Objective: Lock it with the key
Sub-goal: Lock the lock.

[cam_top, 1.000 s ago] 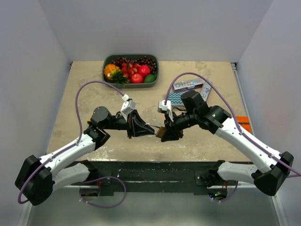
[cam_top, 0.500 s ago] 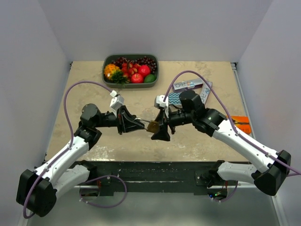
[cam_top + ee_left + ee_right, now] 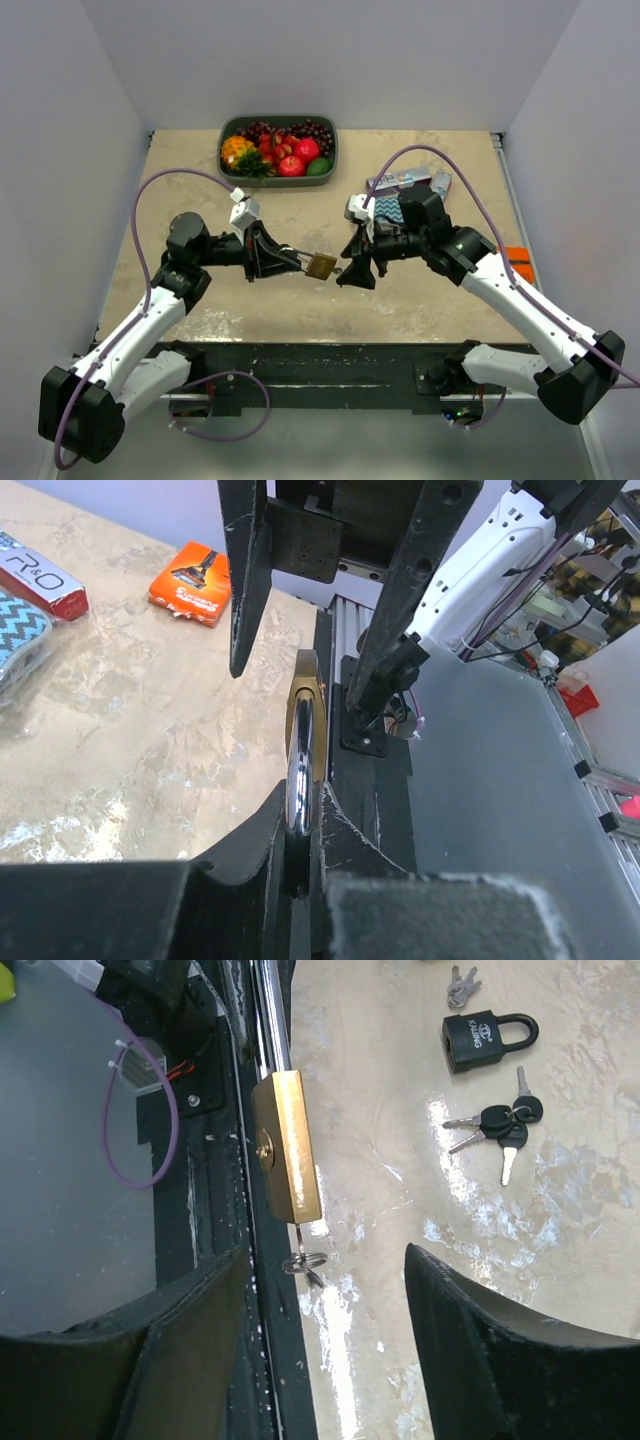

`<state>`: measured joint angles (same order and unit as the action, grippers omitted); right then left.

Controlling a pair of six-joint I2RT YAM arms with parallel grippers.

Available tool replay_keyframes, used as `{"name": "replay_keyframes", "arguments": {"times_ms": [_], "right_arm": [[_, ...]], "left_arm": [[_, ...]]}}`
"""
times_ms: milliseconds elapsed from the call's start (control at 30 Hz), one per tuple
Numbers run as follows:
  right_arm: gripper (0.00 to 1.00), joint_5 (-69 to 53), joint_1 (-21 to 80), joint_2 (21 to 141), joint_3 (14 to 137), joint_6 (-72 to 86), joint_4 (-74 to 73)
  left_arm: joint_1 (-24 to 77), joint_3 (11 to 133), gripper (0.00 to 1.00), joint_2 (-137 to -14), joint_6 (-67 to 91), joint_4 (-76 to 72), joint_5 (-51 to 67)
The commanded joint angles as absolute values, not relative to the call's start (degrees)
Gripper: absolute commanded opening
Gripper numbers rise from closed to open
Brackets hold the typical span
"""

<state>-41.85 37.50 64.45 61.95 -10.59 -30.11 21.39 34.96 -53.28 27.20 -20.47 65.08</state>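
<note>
A brass padlock [image 3: 321, 265] hangs in the air between the arms, with my left gripper [image 3: 297, 262] shut on its chrome shackle [image 3: 300, 770]. The left wrist view shows the shackle pinched between the fingers of that gripper [image 3: 300, 830] and the brass body [image 3: 306, 695] beyond. A small key [image 3: 303, 1259] with a ring sticks out of the padlock's [image 3: 285, 1145] bottom end. My right gripper [image 3: 353, 273] is open just right of the lock. In the right wrist view its fingers [image 3: 495, 1340] stand wide, the key lies ahead of the right gripper [image 3: 320, 1330], and nothing touches the pads.
A black padlock [image 3: 485, 1038] and a bunch of black-headed keys [image 3: 500, 1128] lie on the table, with more keys [image 3: 460, 985] beyond. A green fruit tray [image 3: 331, 150] stands at the back. Boxes [image 3: 400, 180] and an orange packet [image 3: 195, 578] lie right.
My right gripper has let go at the padlock's key end, opened wide and drawn back to the right. The left gripper has carried the padlock a little left and farther from the front edge.
</note>
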Motion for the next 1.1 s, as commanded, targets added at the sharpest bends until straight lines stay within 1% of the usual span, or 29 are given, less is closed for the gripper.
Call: {"name": "replay_keyframes", "arguments": {"times_ms": [0,133,200,233,267,333,367,433,467,633,767,933,1067], "right_arm": [[0.65,-44.38,37.53,64.51,64.77,-11.25,-28.83],[0.59,-45.70,37.62,65.92,65.48,-11.25,-26.81],[0.52,-46.23,37.62,66.35,65.57,-11.25,-26.37],[0.47,-46.23,37.70,66.88,65.57,-11.42,-26.45],[0.35,-46.40,37.62,67.06,65.65,-11.60,-26.80],[0.25,-46.58,37.71,67.76,66.00,-12.91,-28.73],[0.17,-47.02,37.71,67.85,66.01,-13.53,-29.52],[0.09,-47.11,37.62,67.85,65.83,-13.01,-30.58],[0.00,-47.20,37.53,68.03,65.83,-12.14,-31.02],[0.00,-46.14,36.92,66.98,63.99,-11.69,-33.48],[0.00,-48.59,32.26,66.27,60.30,-5.90,-32.08],[0.00,-49.92,29.97,65.66,57.66,-5.10,-31.73],[0.00,-49.75,27.69,65.74,56.60,-5.19,-31.73]], "left_arm": [[21.09,37.36,0.00,-52.74,28.56,-26.62,66.88],[21.18,37.00,0.00,-52.56,28.92,-26.72,66.97],[21.09,36.91,0.00,-52.38,29.26,-26.81,66.80],[21.09,36.83,0.00,-52.30,29.44,-26.98,66.71],[21.09,36.83,0.00,-52.38,29.62,-26.98,66.62],[21.09,36.74,0.00,-52.12,29.97,-26.98,66.36],[21.09,36.65,0.00,-52.12,29.97,-26.90,66.01],[20.57,36.48,0.00,-52.21,30.06,-26.54,65.48],[20.22,36.13,0.00,-52.38,30.84,-26.98,65.22],[17.06,35.86,0.00,-54.75,34.45,-33.30,65.21],[12.40,38.05,0.00,-57.65,36.20,-35.41,66.09],[7.30,37.53,0.00,-62.84,45.69,-49.20,66.53],[5.54,38.41,0.00,-64.60,47.55,-51.42,67.50]]}}
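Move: Just off the right fingertips, roughly 2 cm to the left and level with them, is the key's bow, between the open pads; the brass padlock it sits in is about 5 cm left and 1 cm ahead. The black keys lie some 12 cm ahead, 13 cm left and 24 cm below, the black padlock about 9 cm farther left. From the left hand, which holds the shackle, the key is about 8 cm right and 1 cm back. Easing about 1 cm left onto the key, the right hand closes its open fingers and pinches the key by its bow, while the left hand holds the brass padlock nearly still by the shackle. Then they part: the left carries the padlock some 8 cm forward and 4 cm left, swinging slightly counter-clockwise, as the right sinks about 5 cm and draws right with the key, rolling slightly. ##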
